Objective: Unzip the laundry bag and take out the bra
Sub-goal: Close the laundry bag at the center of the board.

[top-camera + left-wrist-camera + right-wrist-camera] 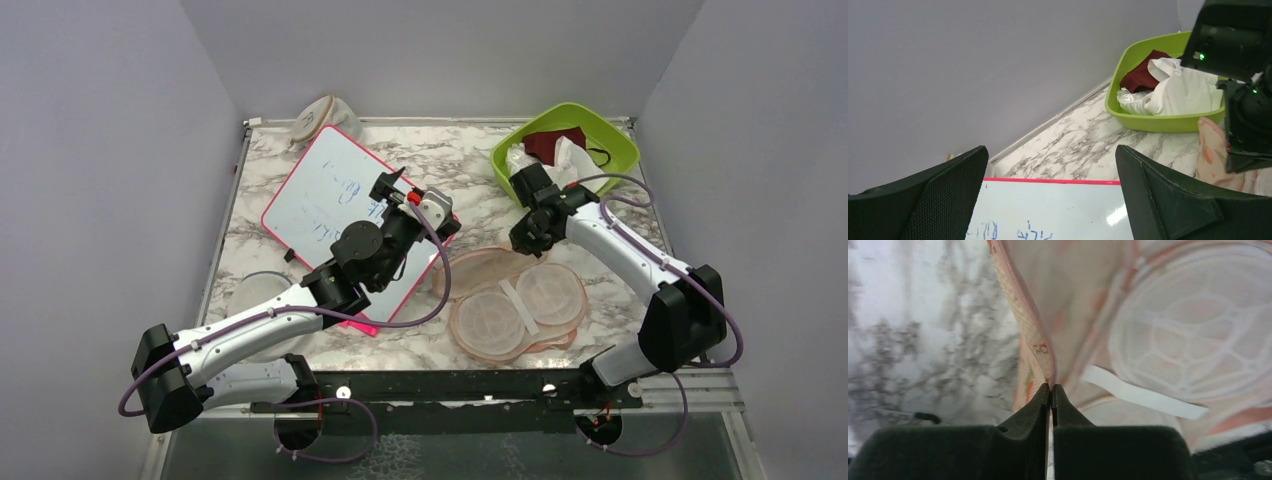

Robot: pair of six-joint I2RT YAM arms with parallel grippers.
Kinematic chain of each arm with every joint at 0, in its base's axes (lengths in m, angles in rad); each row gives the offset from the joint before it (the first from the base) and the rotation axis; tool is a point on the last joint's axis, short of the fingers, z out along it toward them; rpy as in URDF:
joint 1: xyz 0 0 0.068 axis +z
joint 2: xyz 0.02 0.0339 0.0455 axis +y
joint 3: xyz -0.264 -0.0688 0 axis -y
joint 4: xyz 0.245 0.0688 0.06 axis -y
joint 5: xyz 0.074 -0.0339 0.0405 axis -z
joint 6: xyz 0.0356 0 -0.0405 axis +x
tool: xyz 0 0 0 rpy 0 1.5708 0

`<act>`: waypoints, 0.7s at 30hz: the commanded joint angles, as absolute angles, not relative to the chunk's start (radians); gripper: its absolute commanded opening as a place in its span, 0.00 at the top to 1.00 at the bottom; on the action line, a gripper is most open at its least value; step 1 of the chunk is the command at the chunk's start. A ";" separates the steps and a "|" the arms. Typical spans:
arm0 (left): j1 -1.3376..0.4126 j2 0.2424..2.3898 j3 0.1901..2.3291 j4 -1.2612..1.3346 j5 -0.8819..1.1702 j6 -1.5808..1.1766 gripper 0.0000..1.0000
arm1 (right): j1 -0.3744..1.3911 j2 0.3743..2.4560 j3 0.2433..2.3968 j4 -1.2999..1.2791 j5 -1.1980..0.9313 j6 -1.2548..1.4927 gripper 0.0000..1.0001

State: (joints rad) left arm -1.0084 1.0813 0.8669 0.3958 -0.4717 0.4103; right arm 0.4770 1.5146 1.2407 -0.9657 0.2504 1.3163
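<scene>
The laundry bag [515, 300] lies unzipped and spread open on the marble table, its pale mesh domes facing up. My right gripper [525, 240] is at the bag's far edge. In the right wrist view the right gripper [1050, 388] is shut on the bag's pink zip edging [1023, 315], which is lifted off the table. The white bra [573, 157] lies in the green basin [600, 130], next to a maroon mask [553, 143]; the bra [1183, 92] also shows in the left wrist view. My left gripper [418, 205] [1050, 155] hangs open over the whiteboard, holding nothing.
A pink-framed whiteboard [320, 195] lies at the centre left. A beige rounded fabric thing [320, 118] sits at the back wall. A clear round lid [250, 295] lies near the left arm. A clear wrapper [1130, 100] is in the basin [1128, 55].
</scene>
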 commanded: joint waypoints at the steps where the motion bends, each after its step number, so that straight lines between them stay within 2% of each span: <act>1: -1.011 1.076 0.853 0.425 -0.469 0.406 0.06 | 0.481 1.415 1.144 -1.102 0.245 1.289 0.99; 11: -1.011 1.083 0.857 0.425 -0.463 0.400 0.06 | 0.482 1.276 1.005 -1.261 0.219 1.291 0.99; 21: -1.012 1.081 0.859 0.416 -0.465 0.400 0.06 | 0.481 1.166 0.790 -1.259 0.136 1.356 0.99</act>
State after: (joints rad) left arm -1.0084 1.0813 0.8669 0.3954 -0.4709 0.4065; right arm 0.4770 1.2118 0.8200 -1.2358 0.1757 1.3144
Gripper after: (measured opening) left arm 0.942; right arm 0.009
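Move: The right hand already holds the lifted flap edge of the laundry bag, bound for the near right rim of its open half, roughly 16 cm back, 7 cm to the right and 10 cm below. The open half's middle lies about 12 cm back and 3 cm left of the hand. The green tray stands some 20 cm ahead and 6 cm right. From the left hand, that rim is about 14 cm back, 30 cm right and 33 cm down. Keep the right gripper shut on the flap edge and draw it back about 16 cm, angling some 7 cm to the right, over the open half of the laundry bag to its near right rim. Sink about 5 cm on the way, mostly at the start and the end, while tilting the wrist some 20 degrees so the fingers come to point straight down. ##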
